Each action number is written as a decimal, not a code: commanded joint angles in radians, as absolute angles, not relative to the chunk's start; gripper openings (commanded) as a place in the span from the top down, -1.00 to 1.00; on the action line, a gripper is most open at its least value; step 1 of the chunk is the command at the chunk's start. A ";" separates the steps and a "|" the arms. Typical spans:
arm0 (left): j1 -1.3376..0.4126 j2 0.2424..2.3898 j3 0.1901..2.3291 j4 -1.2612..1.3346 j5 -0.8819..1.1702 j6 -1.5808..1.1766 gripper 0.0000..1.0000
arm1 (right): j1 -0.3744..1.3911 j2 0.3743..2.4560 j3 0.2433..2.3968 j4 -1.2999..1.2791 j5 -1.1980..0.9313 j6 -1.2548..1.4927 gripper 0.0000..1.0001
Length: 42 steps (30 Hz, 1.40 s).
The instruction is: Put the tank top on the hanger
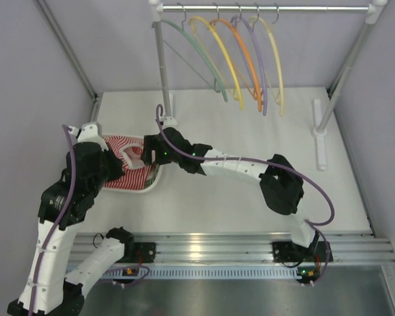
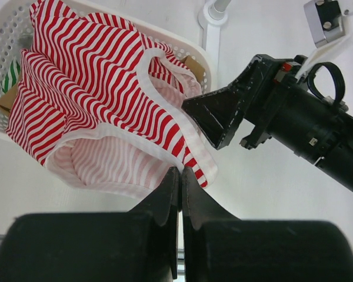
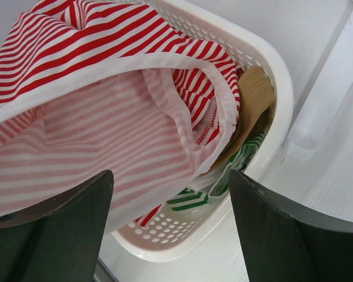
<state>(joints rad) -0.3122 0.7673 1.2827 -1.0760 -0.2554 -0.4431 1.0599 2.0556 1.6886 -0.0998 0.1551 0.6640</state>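
The red-and-white striped tank top (image 1: 130, 172) is half lifted out of a white basket (image 1: 153, 184) at the left of the table. My left gripper (image 2: 181, 171) is shut on its pale trim at the near edge, and the cloth (image 2: 88, 76) spreads away from the fingertips. My right gripper (image 3: 172, 194) stands open just in front of the garment's opening (image 3: 100, 129), with nothing between its fingers; it also shows as a black wedge (image 2: 217, 117) beside the trim. The pale cream-yellow hanger (image 1: 274, 59) hangs rightmost on the rail.
In the basket (image 3: 270, 70) under the tank top lie a tan garment (image 3: 256, 88) and a green-striped one (image 3: 215, 185). Green, golden-yellow, orange and purple hangers share the rail (image 1: 263, 8). White rack posts (image 1: 320, 131) stand on the table at the back.
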 commanded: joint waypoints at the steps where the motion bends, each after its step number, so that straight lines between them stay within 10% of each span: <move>1: -0.308 0.744 1.289 -1.086 -0.238 -0.451 1.00 | 1.078 2.100 1.793 -0.199 0.205 0.684 -0.55; 24: -0.308 0.695 1.292 -1.120 -0.238 -0.459 1.00 | 1.111 2.151 1.841 -0.265 0.186 0.745 -0.16; 35: -0.308 0.703 1.328 -1.111 -0.236 -0.445 1.00 | 1.115 2.161 1.885 -0.293 0.208 0.717 0.94; 42: -0.308 0.751 1.411 -1.071 -0.239 -0.430 1.00 | 1.115 2.053 1.924 -0.351 0.331 0.608 1.00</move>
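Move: The right hand, open, goes for the tank top's white-trimmed edge, about 4 cm below it, 2 cm back and 1 cm to its left. The basket's middle is roughly 10 cm left, 2 cm back and 12 cm down; the rack foot is some 7 cm ahead, 5 cm right and 14 cm down. From the left hand, already gripping the tank top, that edge is about 6 cm ahead, 7 cm right and 10 cm lower. The right hand sinks some 4 cm, draws back slightly and pinches the white trim, then both hands lift. ##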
